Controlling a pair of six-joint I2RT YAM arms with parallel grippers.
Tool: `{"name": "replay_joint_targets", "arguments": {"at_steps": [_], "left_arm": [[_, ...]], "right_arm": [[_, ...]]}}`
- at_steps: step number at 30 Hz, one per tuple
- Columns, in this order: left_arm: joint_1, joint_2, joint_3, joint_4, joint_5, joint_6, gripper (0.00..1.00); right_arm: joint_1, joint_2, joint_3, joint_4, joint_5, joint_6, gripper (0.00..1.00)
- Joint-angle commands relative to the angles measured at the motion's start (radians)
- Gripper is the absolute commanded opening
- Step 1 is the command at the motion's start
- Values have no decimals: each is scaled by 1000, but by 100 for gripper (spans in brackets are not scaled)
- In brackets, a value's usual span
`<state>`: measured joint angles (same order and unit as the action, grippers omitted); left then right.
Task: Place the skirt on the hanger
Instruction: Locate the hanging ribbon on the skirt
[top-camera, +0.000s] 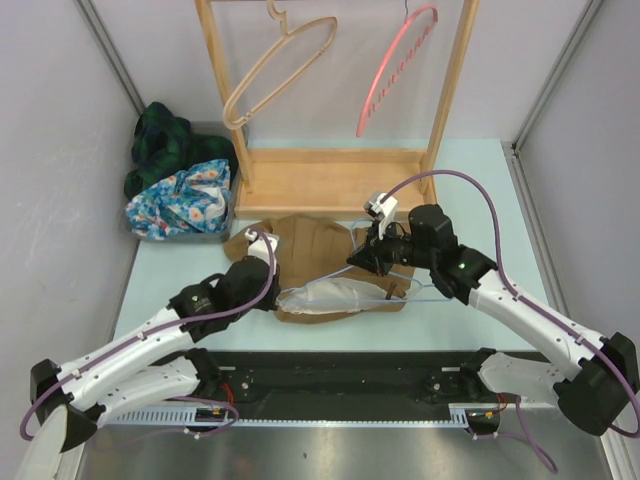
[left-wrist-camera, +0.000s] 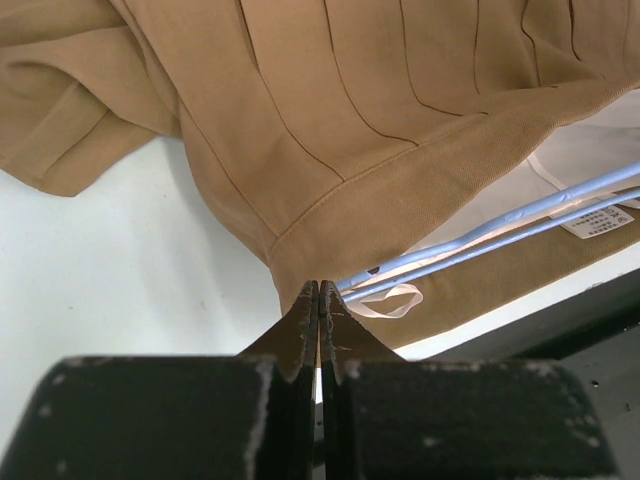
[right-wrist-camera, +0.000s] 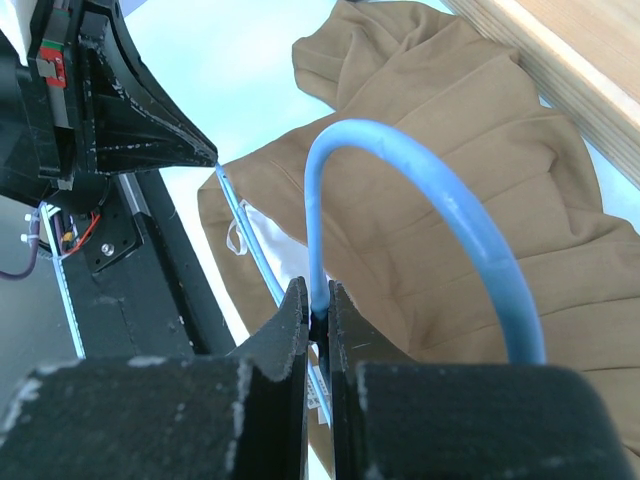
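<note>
The tan pleated skirt (top-camera: 315, 245) lies crumpled on the table in front of the rack, its white lining (top-camera: 330, 295) showing at the near opening. A light blue hanger (top-camera: 405, 290) lies with its bars running into that opening. My left gripper (top-camera: 272, 290) is at the skirt's near left edge. In the left wrist view its jaws (left-wrist-camera: 319, 290) are pressed together on the end of the hanger, where the bars meet. My right gripper (right-wrist-camera: 320, 300) is shut on the stem of the hanger's hook (right-wrist-camera: 316, 220), above the skirt (right-wrist-camera: 450, 200).
A wooden rack (top-camera: 330, 180) stands behind the skirt, with a wooden hanger (top-camera: 275, 65) and a pink hanger (top-camera: 395, 70) hung on it. A bin of bunched clothes (top-camera: 180, 190) sits at the back left. A black rail (top-camera: 340, 375) runs along the near edge.
</note>
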<state>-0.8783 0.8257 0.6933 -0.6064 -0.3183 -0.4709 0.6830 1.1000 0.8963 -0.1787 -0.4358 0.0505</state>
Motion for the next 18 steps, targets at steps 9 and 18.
{"name": "replay_joint_targets", "arguments": {"at_steps": [9,18], "left_arm": [[-37,7,-46,128,209,60,23],[-206,168,-26,214,35,101,50]], "right_arm": [[-22,24,19,12,89,-6,0],[-31,52,41,12,91,11,0]]}}
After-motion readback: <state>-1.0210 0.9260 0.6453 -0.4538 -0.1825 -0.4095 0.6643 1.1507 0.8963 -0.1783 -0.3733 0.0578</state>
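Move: The ribbon loop at the left end of the skirt's waist lies about 4 cm to the right of the shut left fingertips, level with them fore and aft and some 6 cm below. The blue hanger's left end is right at those fingertips, and the middle of the white lining is roughly 14 cm to the right, 2 cm farther out and 7 cm lower. From the right hand, which already holds the hanger, the ribbon is about 15 cm left, 5 cm back and 14 cm down. Rightward and back, sinking slightly, the left hand leaves the hanger's end and swings about 6 cm across towards the ribbon loop, turning some 15 degrees clockwise while its fingers open about halfway. The right hand keeps its grip on the hanger and eases it a couple of centimetres forward and down. ##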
